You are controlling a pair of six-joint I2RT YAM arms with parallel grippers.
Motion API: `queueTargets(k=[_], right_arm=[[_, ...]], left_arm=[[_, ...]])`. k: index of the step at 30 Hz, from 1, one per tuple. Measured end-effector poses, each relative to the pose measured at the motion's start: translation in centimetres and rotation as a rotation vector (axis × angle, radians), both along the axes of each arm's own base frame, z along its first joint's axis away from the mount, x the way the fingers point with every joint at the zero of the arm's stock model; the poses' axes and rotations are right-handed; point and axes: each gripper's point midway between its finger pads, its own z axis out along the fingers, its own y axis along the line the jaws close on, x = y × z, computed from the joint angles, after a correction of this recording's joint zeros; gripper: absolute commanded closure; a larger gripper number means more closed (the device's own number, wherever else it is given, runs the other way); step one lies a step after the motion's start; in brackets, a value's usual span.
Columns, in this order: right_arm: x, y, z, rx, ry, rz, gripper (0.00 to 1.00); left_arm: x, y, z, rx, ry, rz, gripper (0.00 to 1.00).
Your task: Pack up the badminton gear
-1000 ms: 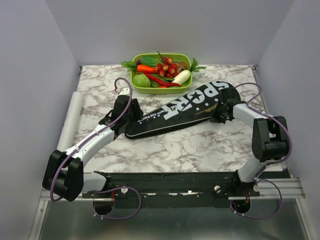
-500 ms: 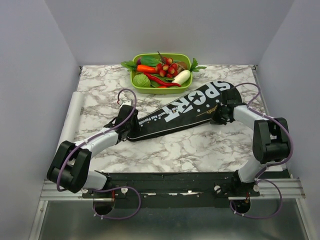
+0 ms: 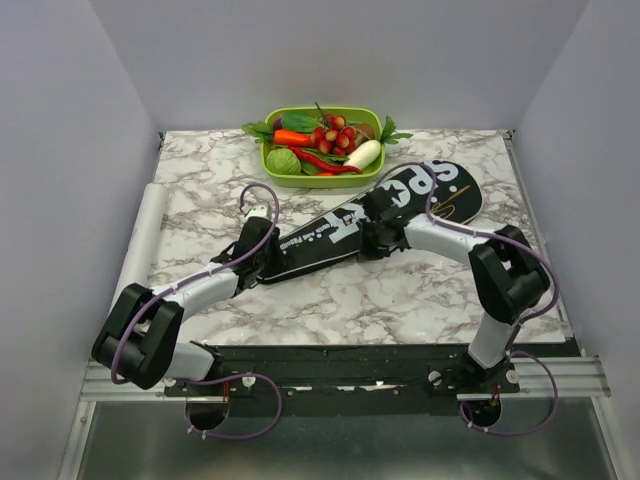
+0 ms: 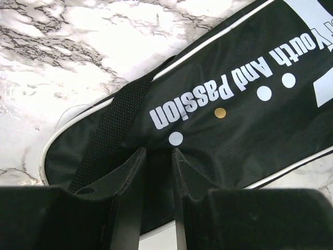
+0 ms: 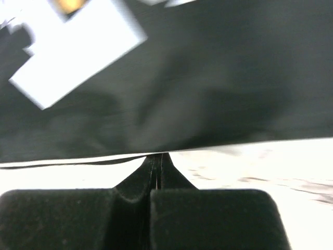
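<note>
The long black bag (image 3: 335, 228) lettered "SPORT" lies diagonally across the marble table, wide end at the far right. My left gripper (image 3: 264, 256) sits on its narrow end; in the left wrist view the left gripper (image 4: 158, 151) has its fingers a narrow gap apart, tips pressed onto the bag (image 4: 244, 125) just below the "Youth And Passion" lettering. My right gripper (image 3: 366, 244) is at the bag's near edge, mid-length. In the right wrist view the right gripper (image 5: 157, 155) is shut, tips right at the white-piped edge of the bag (image 5: 182, 78). No rackets or shuttlecock are in view.
A green tray (image 3: 300, 181) of toy vegetables stands at the back centre, just beyond the bag. A white roll (image 3: 140, 240) lies along the table's left edge. A woven black strap (image 4: 112, 130) runs along the bag's narrow end beside my left fingers.
My right gripper slid left along the bag's near edge from the wide end to mid-length. The bag shifted and turned slightly. My left arm settled lower and its fingers narrowed.
</note>
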Motion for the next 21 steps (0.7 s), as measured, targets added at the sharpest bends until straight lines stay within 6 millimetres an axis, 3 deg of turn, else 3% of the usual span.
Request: queueTargets(k=[8, 12, 18, 21], right_arm=[[-4.5, 13.1, 0.2, 0.100, 0.047, 0.205, 0.99], [-6.3, 16.5, -0.7, 0.168, 0.097, 0.216, 0.99], [-6.9, 16.7, -1.4, 0.222, 0.135, 0.146, 0.99], [-7.2, 15.1, -1.4, 0.247, 0.126, 0.106, 0.99]], left_arm=[[-0.1, -0.3, 0.0, -0.002, -0.010, -0.021, 0.67], [-0.2, -0.8, 0.1, -0.014, -0.016, -0.046, 0.68], [-3.0, -4.7, 1.4, -0.055, -0.028, -0.185, 0.62], [-5.4, -6.5, 3.2, -0.085, -0.039, -0.261, 0.60]])
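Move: The badminton bag slants from back-left to front-right. The stretch of its near edge that both hands make for lies about 8 cm right and 4 cm back of the left gripper, which rests on the cloth; from the shut right gripper, at that edge, it is some 15 cm left and 7 cm back. The bag's narrow end is about 8 cm left and 4 cm back of the left gripper, and the vegetable basket roughly 32 cm ahead and 12 cm right. Run the shut right fingertips along the bag's near edge towards its narrow end, fast to the left by about 15 cm while drawing back and sinking slightly, the hand's left side rolling up. As they slow and ease back a touch, lift the left gripper off the cloth and carry it right and back, some 8 cm in all, to above that edge beside the right fingers, turning clockwise, fingers part open. ##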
